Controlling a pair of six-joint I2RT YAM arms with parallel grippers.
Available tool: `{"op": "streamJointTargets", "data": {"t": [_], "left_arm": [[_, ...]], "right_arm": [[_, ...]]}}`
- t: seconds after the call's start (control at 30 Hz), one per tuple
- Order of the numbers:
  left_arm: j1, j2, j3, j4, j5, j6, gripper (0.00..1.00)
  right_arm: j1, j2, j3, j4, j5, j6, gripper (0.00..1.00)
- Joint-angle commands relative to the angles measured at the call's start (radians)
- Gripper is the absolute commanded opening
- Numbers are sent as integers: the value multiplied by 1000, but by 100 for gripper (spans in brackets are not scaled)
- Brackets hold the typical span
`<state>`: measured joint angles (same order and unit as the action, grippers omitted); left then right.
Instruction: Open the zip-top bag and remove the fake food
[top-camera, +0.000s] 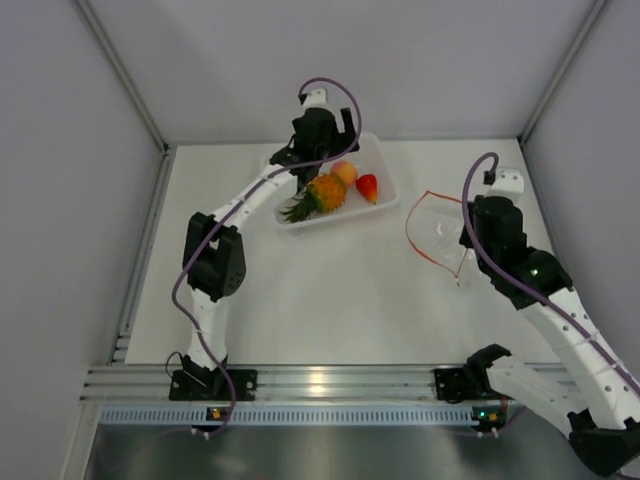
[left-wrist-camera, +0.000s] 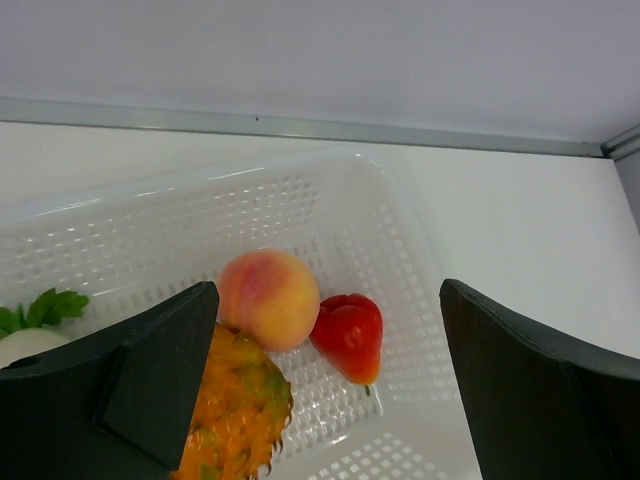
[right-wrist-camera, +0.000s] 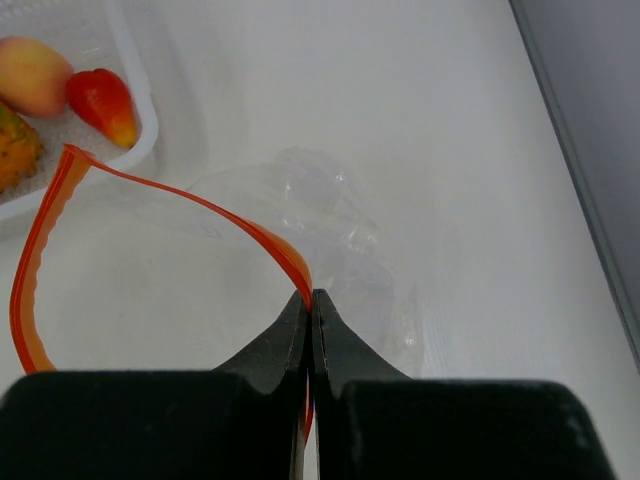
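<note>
The clear zip-top bag (top-camera: 440, 232) lies open and empty at the right, its red-orange zip strip (right-wrist-camera: 190, 205) curving in a loop. My right gripper (right-wrist-camera: 311, 300) is shut on that strip. The orange pineapple (top-camera: 322, 193), peach-coloured fruit (top-camera: 344, 173) and small red fruit (top-camera: 367, 186) lie in the rigid white tray (top-camera: 385, 203). My left gripper (left-wrist-camera: 330, 400) is open above the tray, over the peach (left-wrist-camera: 268, 298), red fruit (left-wrist-camera: 350, 335) and pineapple (left-wrist-camera: 235, 410). The white vegetable (left-wrist-camera: 25, 345) with green top shows at the left edge.
The tray (left-wrist-camera: 330, 210) is perforated and stands near the back wall. Grey walls enclose the table on three sides. An aluminium rail (top-camera: 320, 385) runs along the near edge by the arm bases.
</note>
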<state>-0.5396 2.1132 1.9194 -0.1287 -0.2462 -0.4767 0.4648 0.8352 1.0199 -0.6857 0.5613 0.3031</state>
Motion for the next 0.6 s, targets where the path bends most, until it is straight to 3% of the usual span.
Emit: {"op": "streamJointTargets", "data": {"t": [0.0,0.17,0.3,0.57], "left_arm": [[4,-199,-20,-55,42,33,98],[6,-398,-170,-188,61,33,98],[7,-545,-308,-317,7,30,98],[38,-801,-519,-563,-163,27,98]], "right_arm": [[-44,39,78,38,63,-70,0],[-66,122,118,122,282,-156,0],[-69,232,170,198,431,-330,0],[-116,490,191,357,537,-541,0]]}}
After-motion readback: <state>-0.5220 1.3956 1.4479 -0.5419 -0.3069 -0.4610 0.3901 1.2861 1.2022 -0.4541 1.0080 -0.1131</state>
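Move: The peach just set free in the tray lies about 3 cm ahead of the open left hand, 1 cm to its left and some 19 cm below. From that hand the red pepper is roughly 2 cm back and 6 cm right, the pineapple about 5 cm back and 6 cm left. The bag, pinched by its rim in the right hand, spreads around 3 cm ahead, 6 cm left and 8 cm below that hand; the pepper lies some 25 cm ahead and 20 cm left of it. The emptied bag, still pinched by its orange rim in the shut right fingers, is carried about 8 cm forward and 6 cm right, away from the tray, as that wrist rolls its left side down some 30 degrees and turns clockwise. Fingers wide open and empty, the left hand backs off from the peach and swings left, rising, then sinking partway again. ##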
